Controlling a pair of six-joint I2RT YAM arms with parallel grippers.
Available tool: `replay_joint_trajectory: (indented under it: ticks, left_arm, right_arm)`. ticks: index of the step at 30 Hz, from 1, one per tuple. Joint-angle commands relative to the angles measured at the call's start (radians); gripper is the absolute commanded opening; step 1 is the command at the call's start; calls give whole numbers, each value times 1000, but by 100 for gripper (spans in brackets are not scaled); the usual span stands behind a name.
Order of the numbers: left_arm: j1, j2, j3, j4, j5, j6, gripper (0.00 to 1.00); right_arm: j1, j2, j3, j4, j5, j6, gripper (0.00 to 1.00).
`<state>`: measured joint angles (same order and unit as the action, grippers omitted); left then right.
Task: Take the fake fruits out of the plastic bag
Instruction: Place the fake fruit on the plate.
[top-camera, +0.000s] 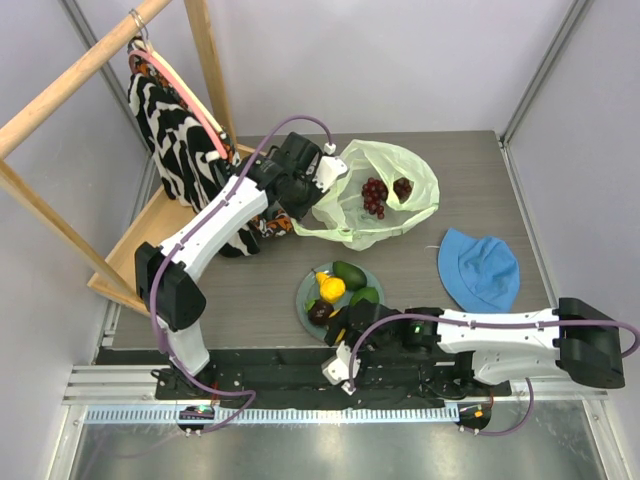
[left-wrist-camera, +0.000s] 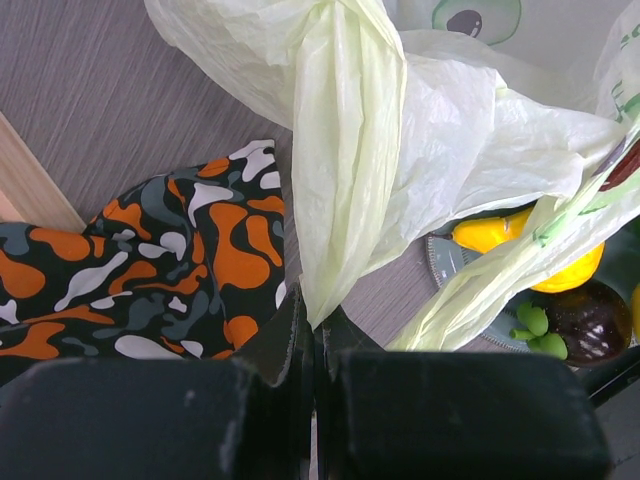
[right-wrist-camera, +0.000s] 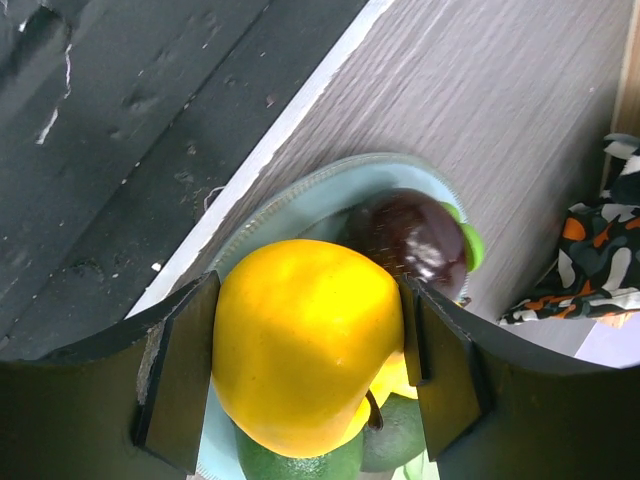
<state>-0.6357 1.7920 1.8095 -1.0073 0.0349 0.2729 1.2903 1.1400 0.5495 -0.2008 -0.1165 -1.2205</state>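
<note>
The pale yellow-green plastic bag (top-camera: 385, 200) lies open at the back of the table, with a dark-red grape bunch (top-camera: 375, 196) and a small dark-red fruit (top-camera: 403, 187) inside. My left gripper (left-wrist-camera: 318, 330) is shut on the bag's twisted handle loop (left-wrist-camera: 340, 180). In the right wrist view, my right gripper (right-wrist-camera: 305, 300) is shut on a yellow-orange fruit (right-wrist-camera: 300, 340), both pads against its sides, just above the grey-blue plate (right-wrist-camera: 290, 205). A dark purple round fruit (right-wrist-camera: 410, 240) and green fruits (right-wrist-camera: 300, 468) lie on that plate (top-camera: 303, 285).
A blue cloth hat (top-camera: 480, 268) lies on the right of the table. At the left stands a wooden rack (top-camera: 60, 90) with a zebra-striped garment (top-camera: 175, 140), and an orange-and-black patterned cloth (left-wrist-camera: 180, 260) lies under my left gripper. The black base strip (right-wrist-camera: 120, 120) borders the plate.
</note>
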Motion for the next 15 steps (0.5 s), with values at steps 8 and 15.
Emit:
replay_joint_trajectory:
  ticks: [8,15]
  left_arm:
    - [-5,-40,2,-2,28,5,0]
    - [-10,-33,16,-5,40,9,0]
  right_arm:
    - [6,-26,-48,84,69,-16,81]
    - [7,-115,-48,17,34,-48,100]
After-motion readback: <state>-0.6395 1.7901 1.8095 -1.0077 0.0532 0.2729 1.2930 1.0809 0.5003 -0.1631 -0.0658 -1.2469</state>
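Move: Just inside the plate's near rim, the right hand holds the round yellow fruit, with the plate's middle about 6 cm ahead, level sideways and some 5 cm lower. The purple fruit sits roughly 4 cm ahead and 4 cm left, the yellow pear 9 cm ahead and 1 cm left, the near avocado 7 cm ahead and 6 cm right, all about 2 cm lower. From the left hand, the plate's middle lies roughly 19 cm back, 9 cm right and 17 cm below. Sinking about 1 cm with the round yellow fruit beside the purple one, the right hand then opens its fingers wide and lets go of the fruit. It lifts about 1.5 cm from that low point, edging less than 1 cm forward and right overall. The left hand holds still, keeping the bag's edge pinched. ##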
